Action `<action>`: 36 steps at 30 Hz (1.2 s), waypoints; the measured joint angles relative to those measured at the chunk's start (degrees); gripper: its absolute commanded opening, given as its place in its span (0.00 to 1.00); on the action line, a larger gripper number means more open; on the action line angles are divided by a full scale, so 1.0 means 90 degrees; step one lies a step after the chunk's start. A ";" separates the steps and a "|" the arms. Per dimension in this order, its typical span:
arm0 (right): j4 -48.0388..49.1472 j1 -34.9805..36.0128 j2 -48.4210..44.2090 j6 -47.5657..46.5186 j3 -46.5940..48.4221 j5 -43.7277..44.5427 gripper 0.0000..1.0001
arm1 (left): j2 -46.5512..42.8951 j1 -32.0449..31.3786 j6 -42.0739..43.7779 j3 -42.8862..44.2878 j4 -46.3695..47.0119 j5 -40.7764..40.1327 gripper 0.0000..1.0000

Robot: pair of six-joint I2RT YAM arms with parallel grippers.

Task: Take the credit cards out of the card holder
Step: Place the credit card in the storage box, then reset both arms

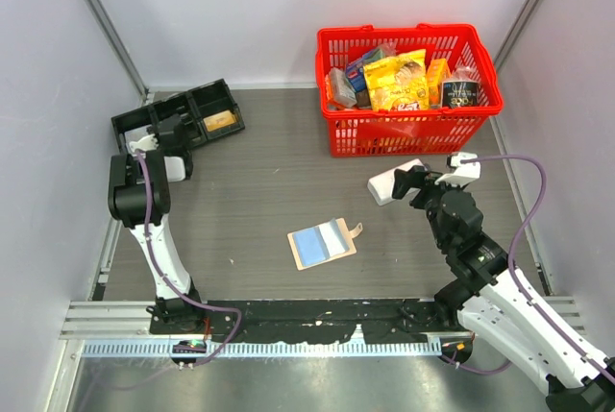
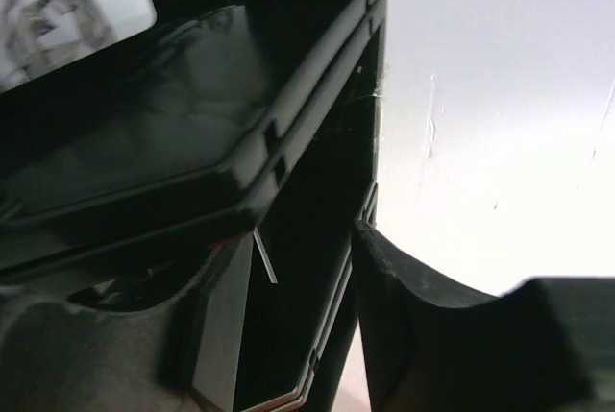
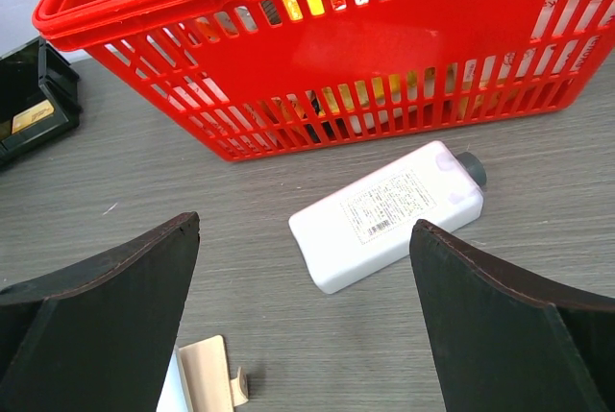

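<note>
The card holder [image 1: 322, 243] lies open and flat on the table's middle, tan with blue and grey panels and a small corner tab; its tan edge [image 3: 207, 374] shows in the right wrist view. My left gripper [image 1: 163, 138] hovers over the black tray [image 1: 183, 109], open [image 2: 288, 278]. A thin pale sliver [image 2: 265, 258], like a card seen edge-on, stands in the tray compartment between its fingers. A flat gold card [image 1: 219, 122] lies in the tray's right compartment. My right gripper [image 1: 411, 181] hangs wide open [image 3: 306, 225] and empty above a white bottle [image 3: 389, 215].
A red basket [image 1: 408, 129] full of groceries stands at the back right, its wall [image 3: 317, 57] just beyond the white bottle [image 1: 389, 184]. The black tray [image 3: 34, 105] sits at the back left by the wall. White walls enclose the table.
</note>
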 measured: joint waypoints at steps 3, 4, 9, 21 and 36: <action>-0.0056 0.0000 -0.0083 0.0002 0.0010 0.0015 0.94 | -0.0027 0.0000 -0.0148 -0.0129 0.0097 0.0034 0.69; -0.0083 0.0000 -0.0129 0.0002 0.0017 0.0019 0.94 | -0.0109 0.0000 -0.0158 -0.0182 0.0092 0.0058 0.73; -0.0342 0.0000 -0.0257 0.0007 0.0245 0.0107 0.94 | -0.0797 -0.0007 -0.0245 -0.0763 -0.0041 0.0250 1.00; -0.1591 0.0000 -0.0855 -0.0046 0.1124 0.0746 0.94 | -0.4998 -0.0126 0.1394 -0.1552 -0.2543 0.2028 1.00; -0.2098 0.0000 -0.2684 -0.0624 0.1073 0.1819 0.94 | -0.9921 -0.0338 0.6681 0.0107 -0.9146 0.2205 1.00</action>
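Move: Just over the storage box, the left hand has the middle compartment about 4 cm below its fingertips. The left compartment with the white cards lies some 10 cm to the left and 4 cm nearer the base; the right compartment with the yellow card is about 11 cm right and 3 cm farther out. From the right hand that middle compartment is roughly 58 cm left, 28 cm ahead and 20 cm lower. Opening its already parted fingers the rest of the way, the left hand eases back from the storage box, then speeds up and back and somewhat right, about 36 cm back and 25 cm up, rolling its left side up some 50 degrees and swinging clockwise. The empty, open right hand also withdraws, about 10 cm right and 8 cm each back and up, turning slightly clockwise. ##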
